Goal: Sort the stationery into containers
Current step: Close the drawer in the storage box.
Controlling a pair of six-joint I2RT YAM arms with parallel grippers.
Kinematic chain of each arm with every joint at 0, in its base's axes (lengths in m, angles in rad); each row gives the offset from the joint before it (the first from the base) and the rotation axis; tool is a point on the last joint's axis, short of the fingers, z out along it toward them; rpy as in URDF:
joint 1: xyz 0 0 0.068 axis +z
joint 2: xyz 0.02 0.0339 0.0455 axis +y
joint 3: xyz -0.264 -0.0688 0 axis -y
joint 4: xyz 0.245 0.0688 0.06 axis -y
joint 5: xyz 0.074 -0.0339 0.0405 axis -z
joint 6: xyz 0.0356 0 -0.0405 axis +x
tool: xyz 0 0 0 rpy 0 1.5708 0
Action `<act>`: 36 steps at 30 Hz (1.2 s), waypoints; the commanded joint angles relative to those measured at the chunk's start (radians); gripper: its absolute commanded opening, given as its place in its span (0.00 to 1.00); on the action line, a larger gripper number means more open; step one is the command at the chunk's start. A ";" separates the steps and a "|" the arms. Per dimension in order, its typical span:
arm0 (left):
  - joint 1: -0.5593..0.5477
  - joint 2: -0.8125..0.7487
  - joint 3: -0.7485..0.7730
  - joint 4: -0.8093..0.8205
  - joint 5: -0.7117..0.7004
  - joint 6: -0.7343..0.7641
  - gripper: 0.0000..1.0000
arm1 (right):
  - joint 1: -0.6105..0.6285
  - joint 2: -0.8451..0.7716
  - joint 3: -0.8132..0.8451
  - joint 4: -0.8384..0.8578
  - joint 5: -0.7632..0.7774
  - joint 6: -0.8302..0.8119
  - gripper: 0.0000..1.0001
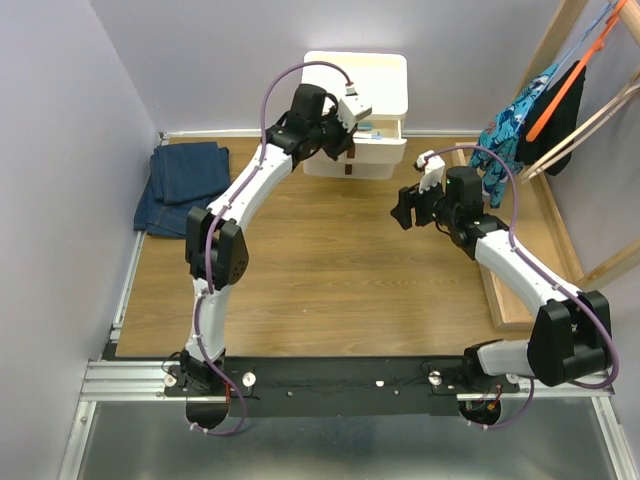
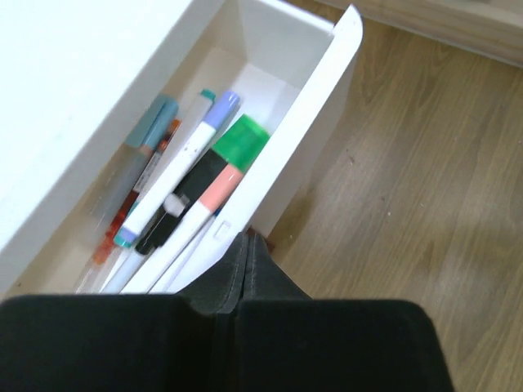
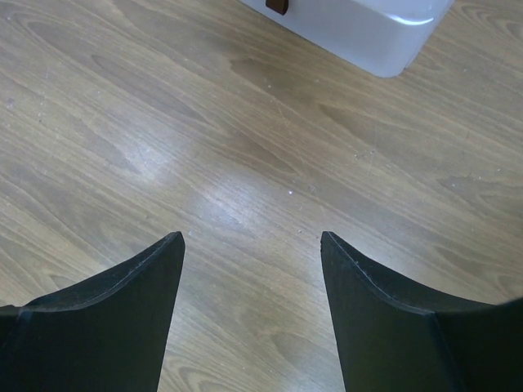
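Note:
The cream-white drawer cabinet (image 1: 372, 85) stands at the back of the table, its top drawer (image 2: 323, 98) pulled open. Several pens, markers and highlighters (image 2: 192, 184) lie inside that drawer, one with a green cap (image 2: 243, 140). My left gripper (image 2: 245, 238) is shut and empty, its tips at the drawer's front wall near the brown handle. My right gripper (image 3: 249, 241) is open and empty above bare wood, in front of the cabinet's corner (image 3: 384, 33). In the top view it (image 1: 408, 208) hovers right of centre.
Folded blue jeans (image 1: 180, 185) lie at the far left. A shallow wooden tray (image 1: 515, 290) runs along the right side. Clothes hang on a wooden rack (image 1: 560, 95) at the back right. A metal rail (image 1: 300, 378) borders the near edge.

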 commanded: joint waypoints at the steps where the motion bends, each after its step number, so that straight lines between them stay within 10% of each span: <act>1: -0.007 0.108 0.143 0.046 -0.033 -0.022 0.00 | -0.011 0.011 0.005 0.026 0.010 -0.002 0.76; 26: 0.003 0.266 0.241 0.316 -0.239 -0.071 0.06 | -0.016 0.002 -0.020 0.034 0.001 0.012 0.76; 33: 0.007 0.058 0.067 0.200 -0.142 -0.082 0.46 | -0.016 -0.007 -0.020 0.018 0.005 -0.004 0.77; 36: 0.018 -0.228 -0.314 0.328 -0.045 -0.115 0.99 | -0.016 -0.016 -0.029 -0.005 -0.001 -0.030 0.80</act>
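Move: The storage box's open top drawer has the middle of its front about 1 cm ahead of the closed left fingertips, 2 cm to the right and 3 cm below; its brown handle is level with them, 1 cm right and 3 cm below. The pens inside lie some 5 cm ahead, 4 cm right and 3 cm lower; the box lid is about 15 cm ahead, 2 cm right and slightly above. From the right hand, the drawer front is roughly 12 cm ahead, 11 cm left and slightly above. The top drawer's front is pushed home by the closed left fingertips beside its handle: the hand drives forward about 8.5 cm, easing right at first and sinking slightly, while turning some 10 degrees counter-clockwise. It then opens its fingers and backs off about 3 cm, leaving the front. ##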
